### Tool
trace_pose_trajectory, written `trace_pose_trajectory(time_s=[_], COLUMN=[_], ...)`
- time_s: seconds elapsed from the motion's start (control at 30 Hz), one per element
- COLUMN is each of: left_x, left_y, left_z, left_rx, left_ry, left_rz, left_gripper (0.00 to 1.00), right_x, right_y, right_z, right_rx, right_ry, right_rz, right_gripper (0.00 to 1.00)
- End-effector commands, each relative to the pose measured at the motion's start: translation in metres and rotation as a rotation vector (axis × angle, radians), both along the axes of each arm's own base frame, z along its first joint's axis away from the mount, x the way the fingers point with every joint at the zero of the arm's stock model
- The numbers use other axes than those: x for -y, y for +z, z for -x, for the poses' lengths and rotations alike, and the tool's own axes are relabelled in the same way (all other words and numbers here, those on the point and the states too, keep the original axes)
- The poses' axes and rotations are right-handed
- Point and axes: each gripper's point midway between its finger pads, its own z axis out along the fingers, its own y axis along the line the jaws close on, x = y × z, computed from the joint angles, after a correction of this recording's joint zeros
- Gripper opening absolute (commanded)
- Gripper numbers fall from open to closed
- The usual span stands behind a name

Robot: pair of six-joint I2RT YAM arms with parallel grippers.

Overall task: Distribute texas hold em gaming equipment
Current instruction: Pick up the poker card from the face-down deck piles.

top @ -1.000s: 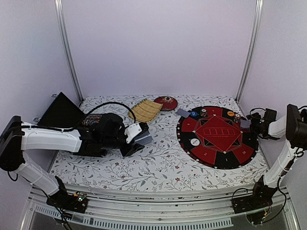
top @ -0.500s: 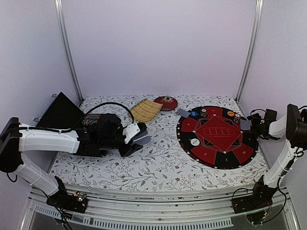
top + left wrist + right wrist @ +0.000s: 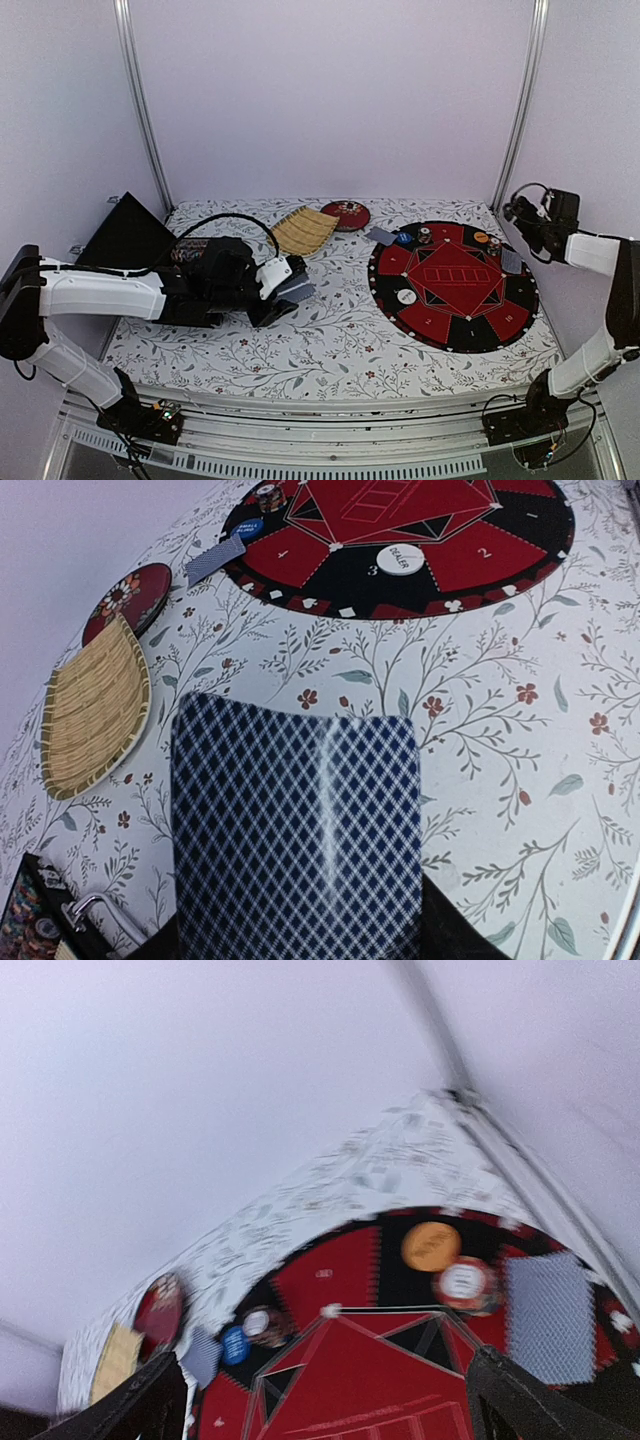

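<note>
My left gripper point(image 3: 283, 293) is shut on the card deck point(image 3: 295, 820), whose blue diamond back fills the left wrist view and hides the jaws. It hangs low over the floral cloth, left of the round red-and-black mat point(image 3: 450, 312). My right gripper point(image 3: 522, 214) stands open and raised beyond the mat's far right edge, with nothing between its fingers point(image 3: 530, 1405). One card point(image 3: 512, 262) lies face down on the mat's right rim, beside an orange chip point(image 3: 431, 1246) and a red chip point(image 3: 463, 1284). Another card point(image 3: 380, 236), a blue chip point(image 3: 404, 239) and a brown chip point(image 3: 425, 236) lie at the mat's far left. The white button point(image 3: 405, 297) sits on its left side.
A woven bamboo tray point(image 3: 302, 230) and a round red dish point(image 3: 346, 214) lie at the back centre. An open black case point(image 3: 125, 235) with chips in it stands at the far left behind my left arm. Metal posts rise at both back corners.
My right gripper has opened wider and risen up and back from the mat's right rim, leaving the face-down card lying there. My left gripper with the deck has barely shifted.
</note>
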Motion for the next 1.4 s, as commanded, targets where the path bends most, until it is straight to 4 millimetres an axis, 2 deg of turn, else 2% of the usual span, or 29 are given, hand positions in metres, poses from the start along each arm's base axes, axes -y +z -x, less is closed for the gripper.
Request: trace_pose_trajectory(time_s=[0.0, 0.1, 0.17, 0.27, 0.33, 0.43, 0.57, 0.7, 0.87, 0.97, 1.13, 1.37], left_x=[0.001, 0.003, 0.004, 0.006, 0.007, 0.008, 0.009, 0.010, 0.013, 0.013, 0.013, 0.012], left_y=[0.014, 0.015, 0.016, 0.018, 0.020, 0.022, 0.024, 0.024, 0.025, 0.026, 0.027, 0.024], left_z=[-0.006, -0.007, -0.008, -0.009, -0.010, -0.010, -0.010, -0.011, -0.012, -0.013, -0.013, -0.013], left_rx=[0.028, 0.030, 0.030, 0.031, 0.032, 0.033, 0.037, 0.038, 0.042, 0.044, 0.047, 0.047], left_ry=[0.008, 0.004, 0.002, 0.002, 0.001, 0.003, -0.001, -0.001, -0.004, -0.006, -0.006, -0.003], left_rz=[0.037, 0.041, 0.044, 0.049, 0.055, 0.062, 0.069, 0.071, 0.076, 0.079, 0.079, 0.073], left_gripper=[0.55, 0.55, 0.55, 0.55, 0.55, 0.55, 0.55, 0.55, 0.55, 0.55, 0.54, 0.52], right_x=[-0.114, -0.200, -0.269, -0.350, -0.393, -0.435, -0.468, -0.498, -0.524, -0.531, -0.528, -0.519], right_y=[0.080, 0.105, 0.112, 0.098, 0.076, 0.060, 0.036, 0.023, 0.006, -0.007, -0.026, -0.014], right_z=[0.001, 0.025, 0.057, 0.100, 0.114, 0.130, 0.141, 0.152, 0.149, 0.138, 0.126, 0.128], right_rx=[0.197, 0.340, 0.440, 0.477, 0.441, 0.428, 0.393, 0.384, 0.349, 0.311, 0.252, 0.262], right_ry=[0.415, 0.741, 1.051, 1.367, 1.498, 1.636, 1.719, 1.795, 1.797, 1.757, 1.705, 1.702], right_rz=[0.416, 0.440, 0.451, 0.418, 0.403, 0.351, 0.283, 0.216, 0.176, 0.196, 0.271, 0.338], right_gripper=[0.99, 0.99, 0.99, 0.99, 0.99, 0.99, 0.99, 0.99, 0.99, 0.99, 0.87, 0.67])
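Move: Held between the left fingers, the face-down deck has its middle about 2 cm ahead of and 2 cm right of the left hand. From the right hand it lies roughly 55 cm to the left, 15 cm back and 4 cm lower. About 14 cm below the right hand are the dealt cards, some 8 cm ahead and 34 cm left; the wicker tray, 9 cm ahead and 57 cm left; and the dealer button, 15 cm back and 29 cm left. Sweeping fast to the left, the right hand crosses above the mat to the deck, travelling some 52 cm left and 13 cm back, rising about 12 cm on the way and sinking again. It swings about 100 degrees counter-clockwise, its wide-open fingers ending around the deck's free end and starting to close, one against the patterned face. The left hand keeps its grip. ##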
